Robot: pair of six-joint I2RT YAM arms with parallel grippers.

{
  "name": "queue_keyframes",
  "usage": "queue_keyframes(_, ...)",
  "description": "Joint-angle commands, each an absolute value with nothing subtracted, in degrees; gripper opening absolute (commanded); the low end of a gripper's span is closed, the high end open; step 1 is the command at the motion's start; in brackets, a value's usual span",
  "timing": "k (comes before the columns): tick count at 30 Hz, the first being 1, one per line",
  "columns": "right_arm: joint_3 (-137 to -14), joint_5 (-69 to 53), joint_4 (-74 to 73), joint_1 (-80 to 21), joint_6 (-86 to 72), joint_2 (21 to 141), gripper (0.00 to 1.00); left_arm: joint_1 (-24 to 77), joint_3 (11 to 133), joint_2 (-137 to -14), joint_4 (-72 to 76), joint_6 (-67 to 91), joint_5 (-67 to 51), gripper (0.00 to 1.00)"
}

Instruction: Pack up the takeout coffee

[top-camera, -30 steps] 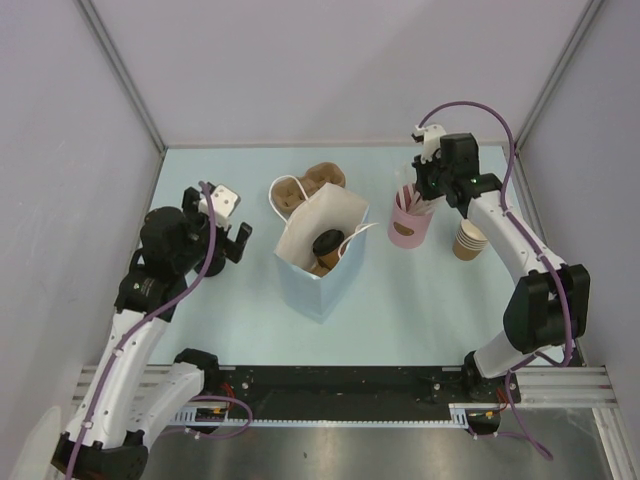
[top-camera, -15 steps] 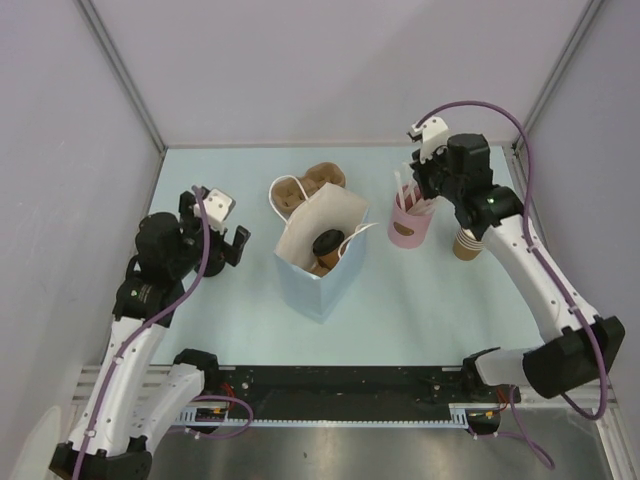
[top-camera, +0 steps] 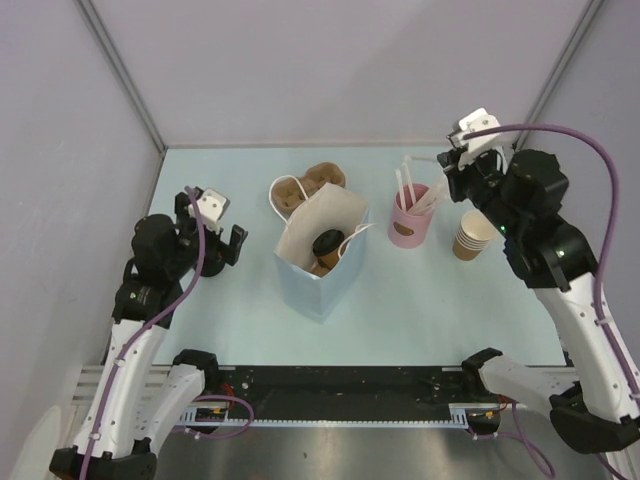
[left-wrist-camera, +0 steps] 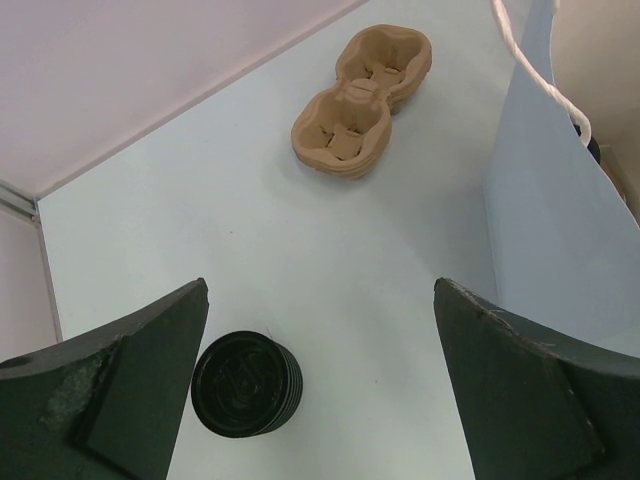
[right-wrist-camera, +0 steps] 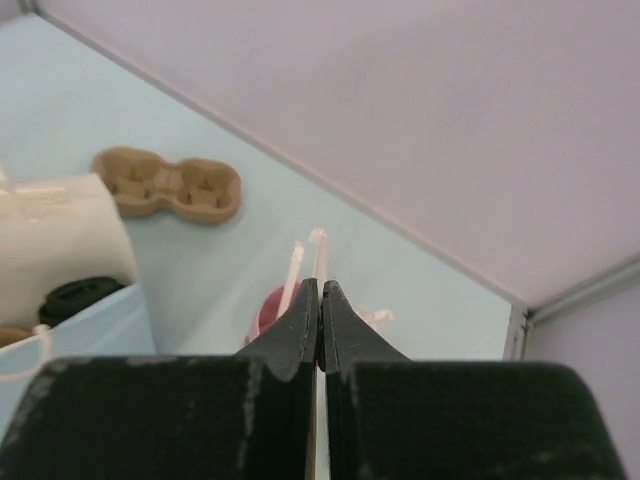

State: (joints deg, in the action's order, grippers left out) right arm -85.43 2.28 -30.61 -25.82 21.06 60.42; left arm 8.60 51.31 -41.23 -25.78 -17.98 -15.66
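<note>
The takeout coffee (top-camera: 326, 243), a tan cup under a black lid, stands inside the open pale paper bag (top-camera: 320, 285). The right wrist view shows its lid (right-wrist-camera: 80, 295) in the bag's mouth. My right gripper (top-camera: 446, 175) hangs just right of the pink cup of straws (top-camera: 408, 226). It is shut (right-wrist-camera: 320, 285) on a thin white straw (right-wrist-camera: 318, 245) whose tip pokes out past the fingertips. My left gripper (top-camera: 215, 238) is left of the bag. It is wide open (left-wrist-camera: 320, 290) and holds nothing, above a stack of black lids (left-wrist-camera: 245, 383).
A tan pulp cup carrier (top-camera: 312, 183) lies behind the bag. A stack of nested tan cups (top-camera: 470, 238) stands right of the pink cup. The bag's wall (left-wrist-camera: 550, 250) rises close to my left gripper's right finger. Walls enclose the table on three sides.
My right gripper closed on a straw, and the arm swung up and to the right of the pink cup. The left arm drew slightly left, still open.
</note>
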Motion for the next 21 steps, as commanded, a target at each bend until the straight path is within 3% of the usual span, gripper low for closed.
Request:
queue_keyframes(1, -91.1, -5.6, -31.5, -26.4, 19.3, 56.3, 0.00, 7.2, 51.1, -40.4, -23.8, -16.5, -17.8, 0.99)
queue_keyframes(8, -97.1, -26.8, -34.4, -24.8, 11.7, 57.7, 0.00, 5.0, 50.4, -39.6, -23.5, -15.7, -19.8, 0.99)
queue_keyframes(12, -97.4, -32.4, -33.9, -24.5, 7.8, 60.4, 0.00, 4.2, 50.4, -39.8, -23.5, -15.4, -20.5, 0.99)
queue_keyframes(21, -91.5, -29.4, -33.5, -31.6, 9.7, 64.4, 0.00, 3.3, 50.1, -40.0, -23.1, -15.0, -21.4, 1.00)
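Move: The blue paper bag the held straw is being taken to stands about 18 cm to the right hand's left, nearly level with it fore and aft, its middle some 29 cm lower. The pink cup of straws is about 12 cm ahead and 2 cm right; the paper cups are about 9 cm ahead and 16 cm right; the brown tray is about 24 cm ahead and 23 cm left. From the left hand, the bag is about 20 cm right, 1 cm ahead and 14 cm below. The white straw, still pinched in the right hand's shut fingers, is swung round until its free end points over the bag's open mouth. The hand draws back and rises about 8 cm, then carries left, sinking some 5 cm again and easing slightly forward, to finish about 10 cm farther left, while the wrist turns roughly 35 degrees counter-clockwise. ##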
